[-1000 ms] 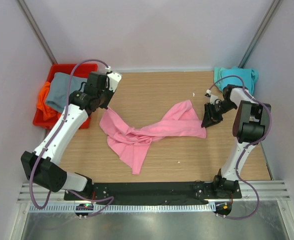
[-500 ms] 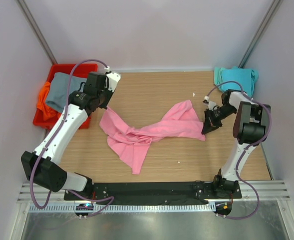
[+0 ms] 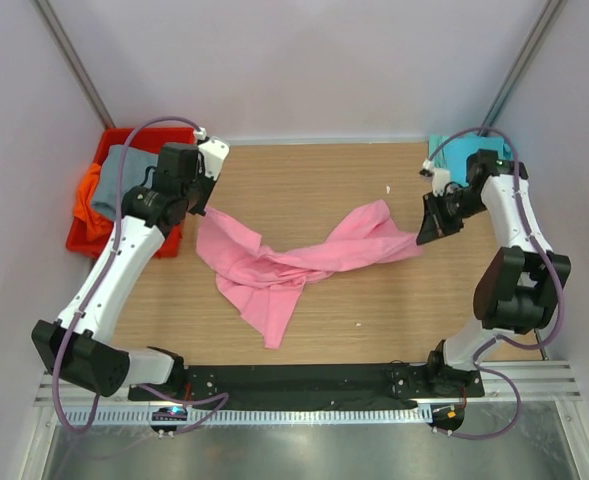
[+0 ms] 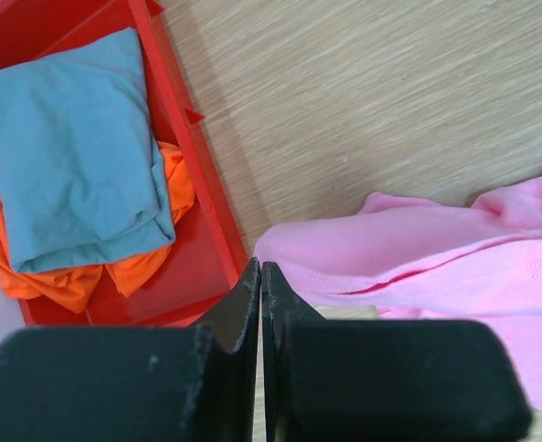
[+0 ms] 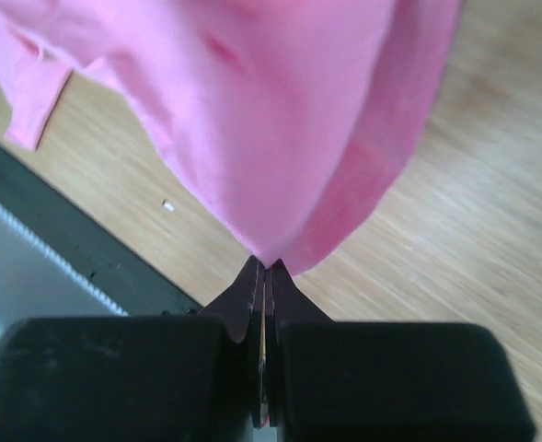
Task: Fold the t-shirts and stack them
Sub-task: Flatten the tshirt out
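The pink t-shirt (image 3: 274, 265) lies twisted across the middle of the table, pulled taut between both arms. My left gripper (image 3: 198, 208) is shut on its left corner, and in the left wrist view (image 4: 260, 267) the pink cloth (image 4: 418, 258) starts right at the fingertips. My right gripper (image 3: 423, 237) is shut on the right end, which hangs lifted off the wood from its tips (image 5: 264, 267) as pink cloth (image 5: 280, 120). A teal t-shirt (image 3: 469, 152) lies at the far right corner. A grey t-shirt (image 4: 77, 147) rests on an orange one (image 4: 59, 281).
The grey and orange shirts sit in a red plastic bin (image 3: 84, 240) at the table's far left, close beside my left gripper. Small white scraps (image 3: 388, 188) lie on the wood. A black base strip (image 5: 59, 212) runs along the near edge.
My right gripper shut on the pink shirt's right end, then rose and moved right and back, stretching the cloth. The left gripper shifted left and back with its corner.
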`<state>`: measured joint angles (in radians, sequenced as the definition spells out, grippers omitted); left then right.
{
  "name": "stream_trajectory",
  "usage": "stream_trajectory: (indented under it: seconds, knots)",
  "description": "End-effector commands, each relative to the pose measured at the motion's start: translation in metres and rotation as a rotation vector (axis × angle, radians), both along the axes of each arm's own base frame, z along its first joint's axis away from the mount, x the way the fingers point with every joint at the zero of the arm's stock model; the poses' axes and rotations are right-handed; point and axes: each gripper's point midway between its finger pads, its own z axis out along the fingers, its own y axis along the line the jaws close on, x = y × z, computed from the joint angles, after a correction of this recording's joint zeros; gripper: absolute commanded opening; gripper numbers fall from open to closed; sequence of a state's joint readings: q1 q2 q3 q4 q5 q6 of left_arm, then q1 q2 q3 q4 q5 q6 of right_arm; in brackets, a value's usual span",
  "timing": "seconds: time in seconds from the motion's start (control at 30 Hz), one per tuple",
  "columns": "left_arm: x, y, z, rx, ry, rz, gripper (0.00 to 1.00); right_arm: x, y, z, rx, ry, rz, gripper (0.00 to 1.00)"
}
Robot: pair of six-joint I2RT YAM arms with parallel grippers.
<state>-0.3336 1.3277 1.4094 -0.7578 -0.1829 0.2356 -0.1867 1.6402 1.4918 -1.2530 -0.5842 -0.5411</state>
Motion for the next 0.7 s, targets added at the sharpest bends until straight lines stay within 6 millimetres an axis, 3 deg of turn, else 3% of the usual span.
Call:
stream_trajectory:
  seconds: [0.0,0.07,0.1,0.2,0.3,0.33,0.43,0.67]
  knots:
    - [0.006,0.002,0.016,-0.025,-0.063,0.016,0.00,-0.074,0.030,-0.028,0.138,0.335,0.135,0.04]
    - [0.007,0.001,0.015,-0.028,-0.059,0.013,0.00,-0.088,0.032,-0.037,0.159,0.395,0.157,0.17]
    - [0.007,0.001,0.017,-0.028,-0.062,0.010,0.00,-0.089,0.031,-0.038,0.149,0.396,0.163,0.33]
    - [0.006,0.002,0.019,-0.026,-0.068,0.013,0.00,-0.080,0.016,-0.032,0.074,0.339,0.163,0.46]
    - [0.006,0.002,0.014,-0.027,-0.055,0.013,0.00,-0.049,0.000,-0.023,0.018,0.231,0.085,0.47]
    - [0.006,0.001,0.013,-0.027,-0.053,0.012,0.00,-0.034,-0.006,-0.029,-0.014,0.187,0.064,0.47]
    - [0.006,0.002,0.009,-0.026,-0.049,0.014,0.00,-0.018,-0.008,-0.046,-0.012,0.191,0.025,0.45]
    - [0.006,0.003,0.005,-0.025,-0.038,0.016,0.00,-0.027,0.007,-0.095,0.113,0.386,0.036,0.42]
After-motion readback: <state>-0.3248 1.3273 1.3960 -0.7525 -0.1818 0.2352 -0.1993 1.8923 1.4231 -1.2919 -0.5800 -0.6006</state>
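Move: The right gripper holds the t-shirt's right end well off the table. The place for that end lies about 7 cm back towards the base, level sideways, some 15 cm below. The shirt's far fold is about 11 cm ahead and 8 cm to the left, the teal cloth roughly 22 cm ahead and 14 cm to the right. From the left gripper, that landing place is some 45 cm to the right, 10 cm back and 25 cm down. Sweep the right gripper quickly down and back towards the base, about 6 cm each way, opening the fingers to nearly half on the way to let go of the shirt's right end. Then ease it forward and up a few centimetres, and sink again over the released end, the wrist tipped some 20 degrees. Keep the left gripper still and shut on the raised left end. ##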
